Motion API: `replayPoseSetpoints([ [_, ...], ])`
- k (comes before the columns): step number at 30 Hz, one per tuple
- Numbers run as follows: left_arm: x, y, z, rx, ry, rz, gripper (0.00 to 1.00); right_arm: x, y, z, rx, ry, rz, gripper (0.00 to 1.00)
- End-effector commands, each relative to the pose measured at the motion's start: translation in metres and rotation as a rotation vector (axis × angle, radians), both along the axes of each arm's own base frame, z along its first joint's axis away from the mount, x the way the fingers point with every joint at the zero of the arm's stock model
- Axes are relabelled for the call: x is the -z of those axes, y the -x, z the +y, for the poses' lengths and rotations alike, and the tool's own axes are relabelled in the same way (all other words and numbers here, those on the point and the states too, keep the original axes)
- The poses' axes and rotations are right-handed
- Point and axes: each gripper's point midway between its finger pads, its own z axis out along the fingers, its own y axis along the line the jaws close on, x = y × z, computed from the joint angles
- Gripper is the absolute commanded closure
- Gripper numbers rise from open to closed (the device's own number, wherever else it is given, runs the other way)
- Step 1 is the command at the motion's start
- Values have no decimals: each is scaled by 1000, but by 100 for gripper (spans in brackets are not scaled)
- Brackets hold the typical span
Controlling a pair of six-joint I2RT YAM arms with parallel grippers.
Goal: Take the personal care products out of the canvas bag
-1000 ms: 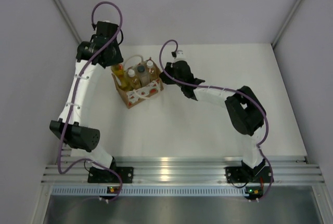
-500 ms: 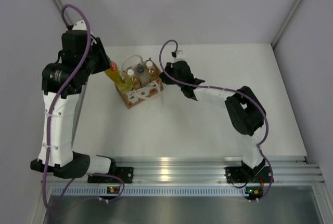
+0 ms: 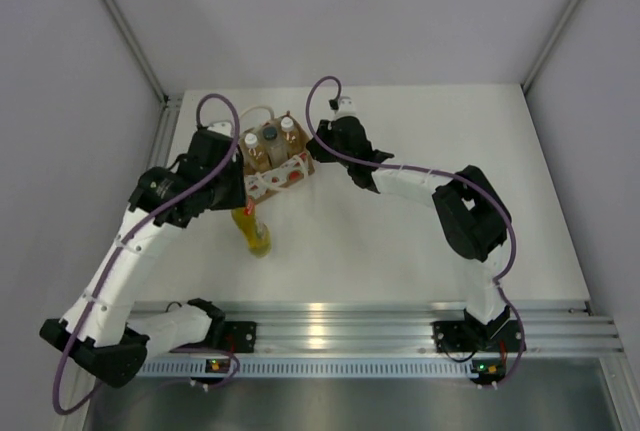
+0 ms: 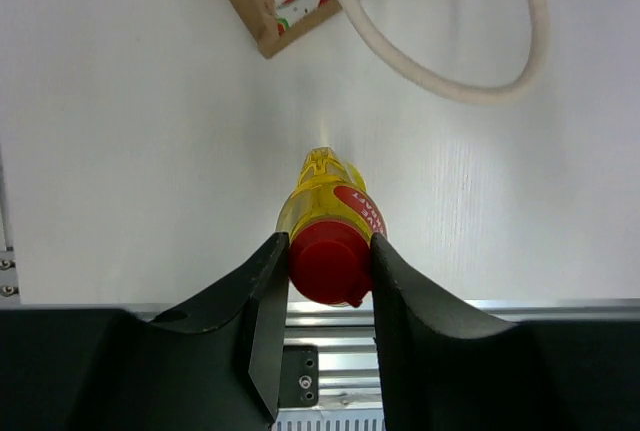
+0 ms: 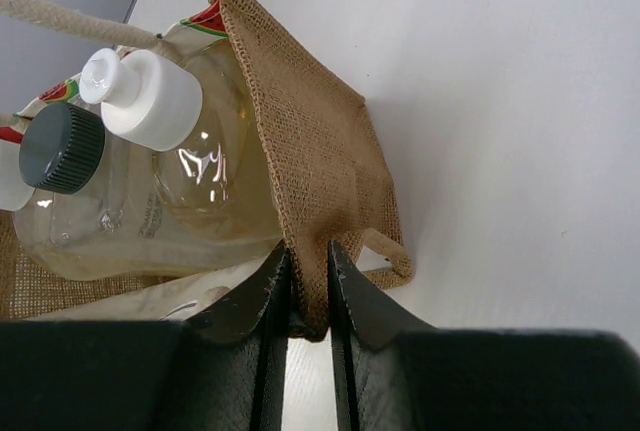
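Note:
The canvas bag (image 3: 272, 181) stands at the table's back left. My right gripper (image 3: 312, 151) is shut on its brown side edge (image 5: 310, 151), pinching the cloth between the fingers of the right gripper (image 5: 308, 261). Inside the bag are a white-capped bottle (image 5: 150, 101), a dark-capped bottle (image 5: 62, 146) and the edge of another white cap (image 5: 8, 191). In front of the bag, my left gripper (image 4: 330, 251) is shut on the red cap of an amber bottle (image 4: 325, 191). That bottle (image 3: 257, 234) hangs cap-up, low over the table. Whether its base touches the table I cannot tell.
A white looped handle (image 4: 480, 71) of the bag sticks out above the white table (image 3: 420, 251). An aluminium rail (image 3: 330, 326) runs along the near edge. Grey walls close the left, back and right sides.
My left arm has lifted the red-capped bottle out of the bag and swung it toward the near side, down in front of the bag. The right gripper has kept its hold on the bag.

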Motion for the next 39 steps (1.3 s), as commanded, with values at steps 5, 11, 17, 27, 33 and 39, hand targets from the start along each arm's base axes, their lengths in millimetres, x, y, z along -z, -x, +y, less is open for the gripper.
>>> replayPoseSetpoints([
  [5, 22, -1, -28, -93, 45, -199, 100, 15, 8, -9, -14, 96, 50, 100],
  [11, 53, 8, -40, -154, -1, -259, 100, 13, 10, -10, -16, 103, 51, 100],
  [17, 74, 9, -41, -166, -27, -229, 100, 18, 13, -12, -15, 113, 61, 100],
  [27, 57, 9, -47, -122, -7, -237, 28, 16, 13, -13, -12, 115, 63, 99],
  [33, -9, -2, -43, -136, 33, -361, 2, 22, 13, -15, -7, 128, 69, 99],
  [39, -40, -47, -22, -301, -37, -402, 2, 21, 14, -12, -23, 109, 72, 98],
])
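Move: The red-capped yellow bottle already hangs by its cap from the left fingers. Its bare spot on the table is about 27 cm below that hand, 2 cm back and 4 cm to the right. The canvas bag's middle lies some 19 cm ahead of the hand, 6 cm right and 20 cm lower, with its left white-capped bottle about 18 cm ahead, 4 cm right and 18 cm below. From the right hand, the spot is roughly 23 cm back, 11 cm left and 15 cm lower. The yellow bottle, held by its cap, is lowered by the left hand about 9 cm onto the table, drifting some 4 cm right and first back, then slightly forward. After a short pause the fingers open wide off the cap and the hand rises about 12 cm, easing forward and tipping its fingers up. The right hand stays put, still pinching the bag's right rim. ##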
